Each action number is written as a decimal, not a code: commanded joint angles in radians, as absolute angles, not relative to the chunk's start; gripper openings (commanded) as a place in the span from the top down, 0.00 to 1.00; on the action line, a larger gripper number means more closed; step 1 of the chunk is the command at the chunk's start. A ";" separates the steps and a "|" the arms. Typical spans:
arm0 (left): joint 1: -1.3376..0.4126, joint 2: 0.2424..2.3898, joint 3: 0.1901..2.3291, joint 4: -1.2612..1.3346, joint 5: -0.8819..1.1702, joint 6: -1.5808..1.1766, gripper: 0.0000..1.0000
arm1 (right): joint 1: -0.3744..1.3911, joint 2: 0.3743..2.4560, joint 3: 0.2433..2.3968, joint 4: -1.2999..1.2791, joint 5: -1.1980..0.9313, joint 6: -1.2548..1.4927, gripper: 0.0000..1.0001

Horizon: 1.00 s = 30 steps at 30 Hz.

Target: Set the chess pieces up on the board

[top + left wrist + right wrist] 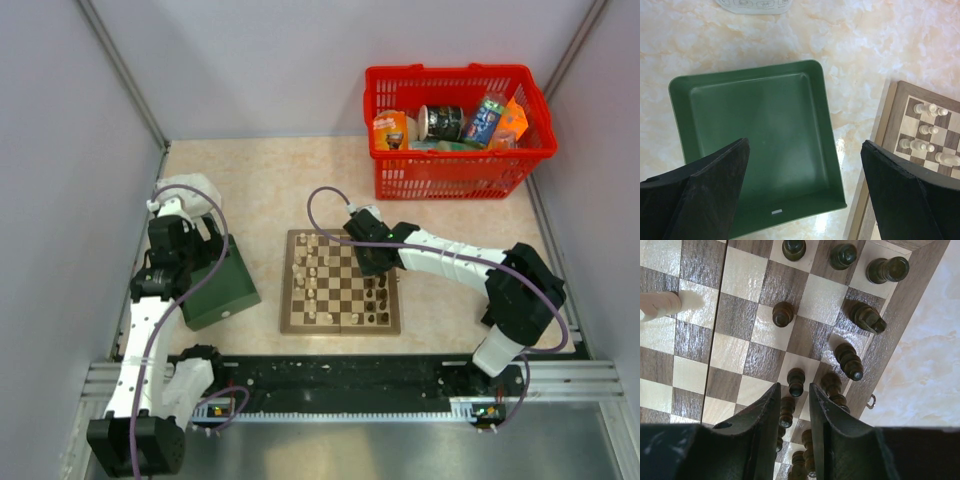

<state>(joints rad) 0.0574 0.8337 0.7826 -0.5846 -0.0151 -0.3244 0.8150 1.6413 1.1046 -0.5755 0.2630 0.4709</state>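
The board (pixel 290 325) lies mid-table, with cream chess pieces (pixel 310 272) along its left columns and dark chess pieces (pixel 380 295) along its right. My right gripper (pixel 372 262) hangs over the dark side. In the right wrist view its jaws (pixel 794 386) stand a narrow gap apart, holding nothing. A dark pawn (pixel 796 381) stands upright on the board (pixel 740 280) just past the tips. More dark pieces (pixel 849 361) stand near the right border. My left gripper (pixel 805 142) is wide open and empty above the green box (pixel 760 145).
A red basket (pixel 455 130) of groceries sits at the back right. The dark green box (pixel 215 290) lies left of the board. A white object (pixel 755 5) lies beyond the box. Cream pieces (pixel 925 145) show on the board's near corner (pixel 890 120). A small metal latch (pixel 870 401) is on the board's side.
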 commanded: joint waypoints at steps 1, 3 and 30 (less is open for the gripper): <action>0.057 0.841 0.805 -0.563 -0.006 -0.345 0.01 | 0.807 1.600 1.160 -0.561 0.250 0.448 0.69; 0.057 0.839 0.811 -0.561 -0.005 -0.359 0.01 | 0.808 1.600 1.176 -0.560 0.253 0.440 0.68; 0.058 0.865 0.762 -0.407 -0.117 -0.512 0.01 | 0.776 1.686 1.413 -0.741 0.210 0.500 0.46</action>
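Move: The pawn just set down stands between the right fingertips, its middle about 1 cm below the hand point. The next loose black pawn is some 5 cm ahead and 3 cm left, 2 cm lower, with another loose one about 8 cm ahead in that same file; the black knight stands about 5 cm ahead and 3 cm to the right. From the left hand, the nearer loose pawn lies about 4 cm ahead, 29 cm right and 13 cm lower. Upward, slowly at first and then faster, the right hand leaves the pawn standing, rising about 7 cm while drifting some 3 cm forward and 3 cm left over the board; its already parted fingers spread to about half open. The left hand, wide open and empty, drifts about 2.5 cm forward and slightly up, turning a little counter-clockwise. ##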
